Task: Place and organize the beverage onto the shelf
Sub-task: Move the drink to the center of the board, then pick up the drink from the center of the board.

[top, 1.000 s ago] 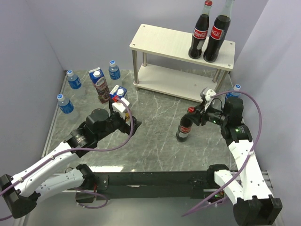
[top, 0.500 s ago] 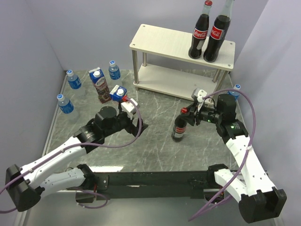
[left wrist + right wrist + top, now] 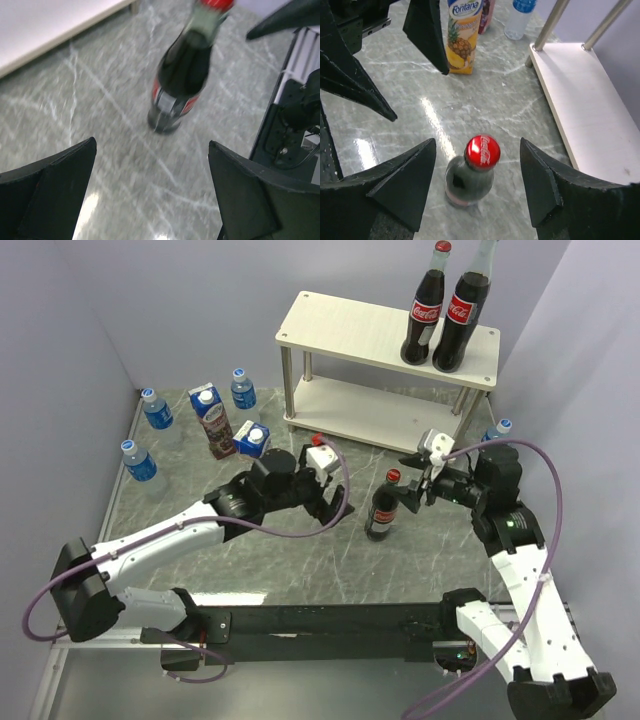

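A red-capped Coca-Cola bottle (image 3: 383, 510) stands upright on the marble table, in front of the shelf (image 3: 345, 328). My right gripper (image 3: 411, 490) is open just right of its neck. In the right wrist view the cap (image 3: 482, 150) shows between the spread fingers (image 3: 405, 180), touching neither. My left gripper (image 3: 335, 503) is open and empty left of the bottle (image 3: 181, 75), which stands well ahead of its fingers (image 3: 55, 185). Two Coca-Cola bottles (image 3: 427, 305) stand on the shelf's top board at the right.
Grape carton (image 3: 212, 420) and pineapple carton (image 3: 252, 438) stand at the left, behind my left arm. Water bottles (image 3: 156, 408) (image 3: 138, 460) (image 3: 242, 388) stand along the back left. One more water bottle (image 3: 497, 430) is by the shelf's right leg. Walls close in on both sides.
My right gripper has opened and let go of the Coca-Cola bottle, which now stands free on the table. My left arm has swung right toward the bottle, staying open.
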Controlling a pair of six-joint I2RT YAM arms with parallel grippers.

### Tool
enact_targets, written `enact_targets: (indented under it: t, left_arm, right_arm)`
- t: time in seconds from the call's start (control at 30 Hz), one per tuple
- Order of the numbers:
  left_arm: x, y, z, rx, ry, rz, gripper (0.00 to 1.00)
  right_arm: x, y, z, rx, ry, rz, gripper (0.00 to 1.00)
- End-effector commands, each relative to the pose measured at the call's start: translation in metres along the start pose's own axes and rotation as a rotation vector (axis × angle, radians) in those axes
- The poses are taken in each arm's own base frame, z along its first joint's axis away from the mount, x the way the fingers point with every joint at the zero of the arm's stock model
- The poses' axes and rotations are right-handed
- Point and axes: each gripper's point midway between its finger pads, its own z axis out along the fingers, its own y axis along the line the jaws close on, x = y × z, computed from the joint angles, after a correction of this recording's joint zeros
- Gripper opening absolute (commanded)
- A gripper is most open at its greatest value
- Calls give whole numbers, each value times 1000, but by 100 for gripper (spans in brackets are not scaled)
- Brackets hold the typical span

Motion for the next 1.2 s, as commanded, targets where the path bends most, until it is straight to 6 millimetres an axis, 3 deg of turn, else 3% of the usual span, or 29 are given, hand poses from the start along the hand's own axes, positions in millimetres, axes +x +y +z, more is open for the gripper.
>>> enact_targets:
  t: [0.0, 0.17, 0.23, 0.37, 0.4, 0.57, 0.67, 0.97, 1.07, 1.17]
  left_arm:
    - [-41, -16, 10, 37, -97, 54, 99]
    - [-55, -32, 26, 57, -103, 97, 99]
    - [-57, -34, 33, 53, -97, 100, 99]
    - [-62, -43, 43, 57, -101, 110, 99]
    - [-62, -43, 46, 54, -101, 111, 99]
    - [-75, -44, 57, 17, -117, 110, 99]
    - [-81, -40, 65, -19, -122, 105, 99]
    - [-86, -48, 93, -4, -102, 94, 95]
    - [-84, -45, 103, -32, -88, 86, 86]
    - [-82, -43, 109, -41, -72, 81, 67]
  right_arm:
    - [-24, -5, -23, 88, -8, -57, 74]
    - [-36, -27, -59, 282, 16, -1, 74]
    - [-40, -26, -73, 327, 3, 24, 74]
    - [-18, -37, -92, 436, 60, 68, 73]
    - [-3, -38, -94, 443, 93, 105, 73]
    - [57, -27, -81, 330, 196, 139, 73]
    - [81, -18, -76, 258, 231, 85, 73]
    - [111, 9, -62, 51, 227, -27, 73]
    - [116, 12, -55, 9, 185, -61, 73]
    - [118, 12, -50, -26, 156, -79, 73]
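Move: The drink, an upright cola bottle, has its middle about 13 cm to the left hand's right, 3 cm ahead and 11 cm below. The middle of the shelf's lower board is some 28 cm beyond the drink, and the juice carton about 26 cm to the drink's left and 10 cm farther out. From the right hand the drink lies 2 cm left, 1 cm ahead and about 14 cm down. Left hand goes about 12 cm right to the drink's top, starting to close; right clears rightward, then sinks. ##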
